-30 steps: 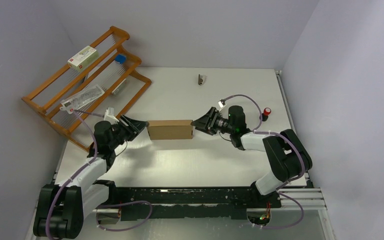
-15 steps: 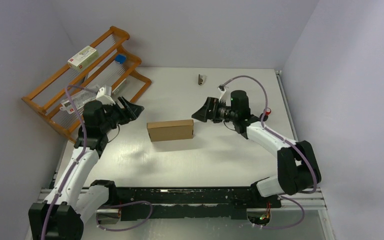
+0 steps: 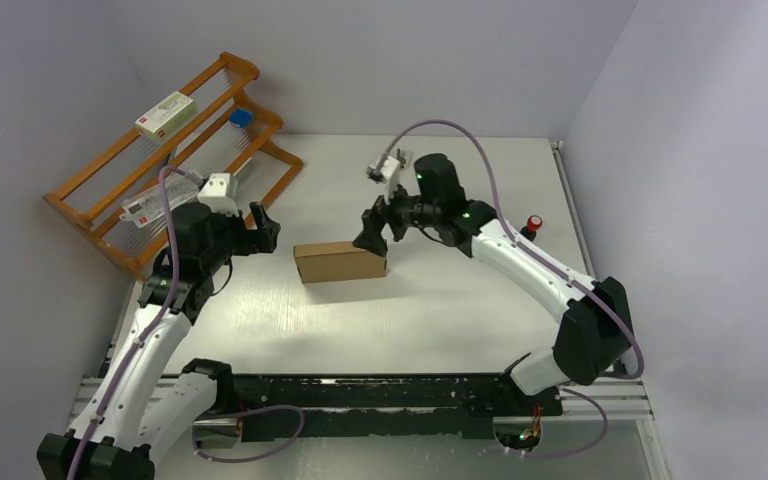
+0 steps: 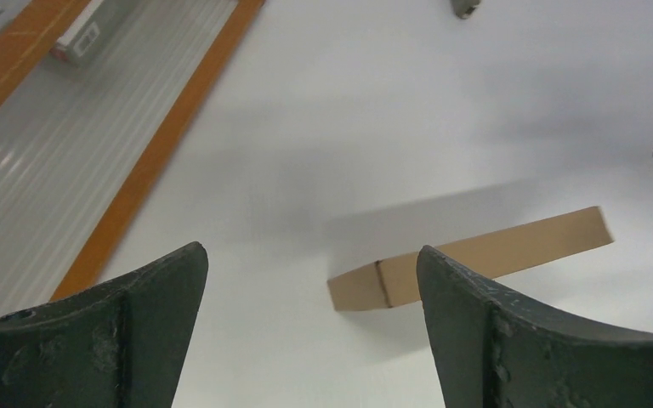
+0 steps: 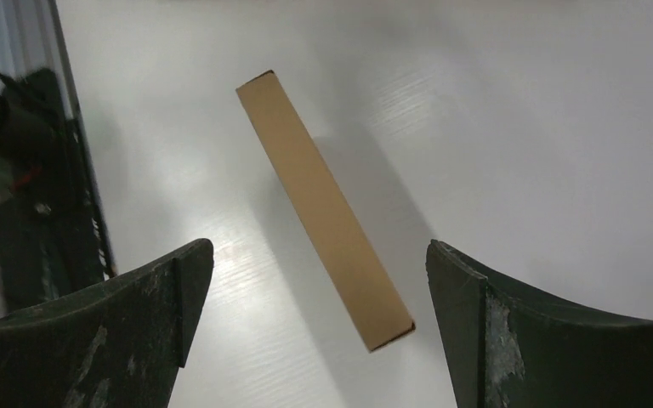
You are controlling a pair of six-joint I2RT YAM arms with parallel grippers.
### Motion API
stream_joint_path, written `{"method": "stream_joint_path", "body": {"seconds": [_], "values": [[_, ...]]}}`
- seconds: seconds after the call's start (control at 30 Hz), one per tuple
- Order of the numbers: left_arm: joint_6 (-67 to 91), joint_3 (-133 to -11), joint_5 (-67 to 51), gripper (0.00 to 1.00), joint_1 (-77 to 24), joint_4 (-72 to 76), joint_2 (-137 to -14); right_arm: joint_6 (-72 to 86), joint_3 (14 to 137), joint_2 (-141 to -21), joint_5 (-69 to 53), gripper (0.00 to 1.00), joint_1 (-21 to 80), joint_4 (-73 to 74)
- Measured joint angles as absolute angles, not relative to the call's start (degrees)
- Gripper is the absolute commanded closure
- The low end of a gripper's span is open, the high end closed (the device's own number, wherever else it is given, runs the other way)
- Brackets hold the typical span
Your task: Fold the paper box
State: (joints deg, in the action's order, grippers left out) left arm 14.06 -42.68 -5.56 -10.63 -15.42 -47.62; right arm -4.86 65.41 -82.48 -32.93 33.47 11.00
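Note:
The paper box [image 3: 340, 262] is a closed, flat brown cardboard box standing on its long edge in the middle of the white table. Nothing holds it. My left gripper [image 3: 267, 229] hovers open to the box's left, a short gap away. In the left wrist view the box [image 4: 476, 259] lies beyond the open gripper [image 4: 310, 251], partly behind the right finger [image 4: 510, 340]. My right gripper [image 3: 371, 234] hangs open above the box's right end. The right wrist view looks down on the box [image 5: 323, 212], with the open gripper [image 5: 320, 244] well above it.
A wooden rack [image 3: 110, 215] stands at the back left, holding a white carton with red print [image 3: 166, 113], a blue item [image 3: 241, 117] and a clear packet [image 3: 165, 197]. A small metal piece [image 3: 402, 158] lies near the back edge. A red knob [image 3: 535, 222] sits at the right.
Both grippers have opened and come off the box's ends. The left one drew back to the left and rose. The right one rose and swung over the box's right end.

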Motion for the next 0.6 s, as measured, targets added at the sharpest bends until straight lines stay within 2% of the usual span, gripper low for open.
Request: {"method": "stream_joint_path", "body": {"seconds": [0.4,0.6], "values": [[10.2,-40.7,13.4,0.03,-18.0,-19.2,-36.4,-28.4,82.2,-98.0,-26.3,0.01,45.0,28.8],[10.2,-40.7,17.4,0.03,-18.1,-19.4,-35.1,-33.6,85.8,-104.8,-21.9,0.09,48.4,32.1]]}}
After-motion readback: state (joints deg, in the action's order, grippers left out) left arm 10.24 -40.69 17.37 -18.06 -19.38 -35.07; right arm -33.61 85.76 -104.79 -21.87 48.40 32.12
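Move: The closed paper box lies ahead of the right fingers' pointing, its middle about 6 cm to the right hand's left, level with it fore and aft, and some 14 cm below. The small grey clip stands about 29 cm ahead of that hand and 9 cm to its right. The wooden rack's near rail runs some 24 cm left of the box and 10 cm farther out. From the left hand the box is about 14 cm right, 1 cm back and 14 cm below. Leftward first, then mostly down, the right hand swings in over the middle of the paper box, about 7 cm left and 9 cm lower, tipping its wide-open fingers some 25 degrees further down and swinging them slightly counter-clockwise. The left hand, also open and empty, backs away to the left and a little up, some 6 cm in all. ##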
